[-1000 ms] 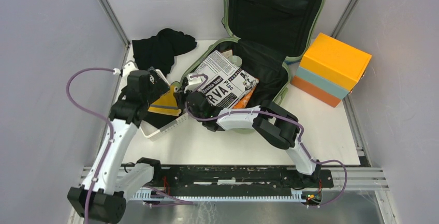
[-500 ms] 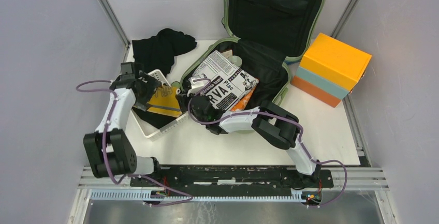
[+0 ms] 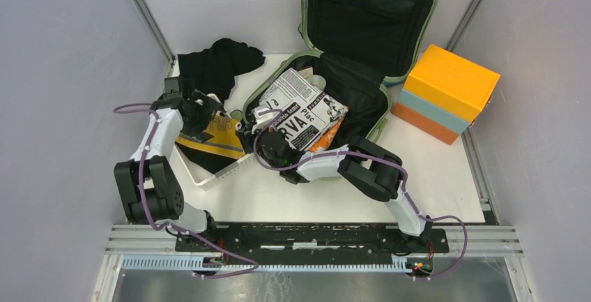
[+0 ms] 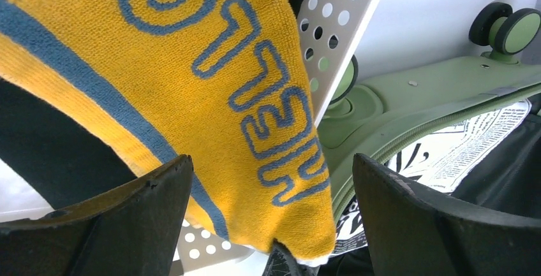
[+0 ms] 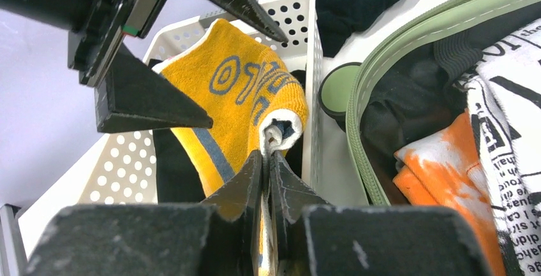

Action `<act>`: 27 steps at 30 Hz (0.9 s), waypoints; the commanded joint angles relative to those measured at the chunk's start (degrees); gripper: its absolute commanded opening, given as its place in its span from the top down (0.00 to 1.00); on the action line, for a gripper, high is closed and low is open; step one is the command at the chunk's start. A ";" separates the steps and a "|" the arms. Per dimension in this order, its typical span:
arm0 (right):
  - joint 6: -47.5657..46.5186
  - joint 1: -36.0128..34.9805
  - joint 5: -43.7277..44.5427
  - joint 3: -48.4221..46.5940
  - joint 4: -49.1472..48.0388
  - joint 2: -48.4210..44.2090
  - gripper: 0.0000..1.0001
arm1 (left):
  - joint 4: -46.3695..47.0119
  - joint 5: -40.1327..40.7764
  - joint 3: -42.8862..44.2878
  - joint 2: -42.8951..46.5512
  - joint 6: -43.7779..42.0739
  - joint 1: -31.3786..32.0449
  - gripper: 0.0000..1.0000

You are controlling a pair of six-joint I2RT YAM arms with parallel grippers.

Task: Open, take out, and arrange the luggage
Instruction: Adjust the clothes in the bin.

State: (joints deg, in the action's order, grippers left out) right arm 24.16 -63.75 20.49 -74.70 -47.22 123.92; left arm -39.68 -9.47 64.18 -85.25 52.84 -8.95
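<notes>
The sage-green luggage point(image 3: 369, 9) lies open at the back, lid up, black lining showing; its shell and wheels fill the right of the left wrist view point(image 4: 415, 91). A yellow cloth point(image 3: 223, 138) with blue lettering hangs over the white perforated basket point(image 3: 216, 176). My right gripper point(image 5: 266, 155) is shut on the cloth's white-edged corner point(image 5: 245, 88) by the luggage rim point(image 5: 395, 40). My left gripper point(image 4: 273, 160) is open, its jaws wide on either side of the yellow cloth point(image 4: 210, 65) without pinching it. From above, it hovers over the basket point(image 3: 209, 114).
A newspaper-print bag point(image 3: 300, 107) and an orange tie-dye cloth point(image 5: 440, 167) lie in the luggage. A black garment point(image 3: 216, 65) sits at the back left. An orange and light-blue box point(image 3: 446, 93) stands to the right. Grey walls close in both sides.
The left arm has lowered its open gripper over the basket, toward the yellow cloth. The right gripper has kept its grip, barely moving.
</notes>
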 commanded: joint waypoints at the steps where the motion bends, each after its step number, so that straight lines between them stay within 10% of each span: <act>1: -3.51 -0.19 -2.83 0.54 -5.08 -2.45 0.90 | 2.39 -3.34 2.82 -2.12 2.17 -0.23 0.00; 16: -10.81 -0.43 -6.73 -0.24 -5.60 -1.64 0.89 | 6.19 -8.07 1.38 -6.63 2.56 -0.21 0.14; 27: -14.44 -0.56 -8.71 0.25 -6.65 -1.88 0.89 | 6.63 -11.86 -1.47 -4.82 2.18 -0.28 0.49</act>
State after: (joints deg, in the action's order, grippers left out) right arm 11.79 -63.86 13.10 -74.13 -49.82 123.92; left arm -34.74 -18.33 63.48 -92.25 54.19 -8.95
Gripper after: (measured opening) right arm 0.112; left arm 0.567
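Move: The raised fold of the yellow garment lies under the wide-open left hand, some 3 cm to its right, 1 cm ahead and 4 cm down. The bin's middle is about 4 cm back from the left hand and 1 cm to its left, 9 cm down; a suitcase wheel stands 3 cm ahead and 6 cm right. From the right hand, already pinching the garment's end, that fold is about 3 cm ahead and 4 cm left, level. The left hand eases about 4 cm down, rightward and a little forward onto the garment's raised fold just beyond the right gripper, its fingertips tilting some 10 degrees to the right while the fingers close from wide open to a bit over half, one on each side of the fold and coming up against the cloth. The right hand keeps its pinch on the garment's end, drifting back and left by 1.5 cm and turning some 15 degrees, mostly a roll about its own fingers. ##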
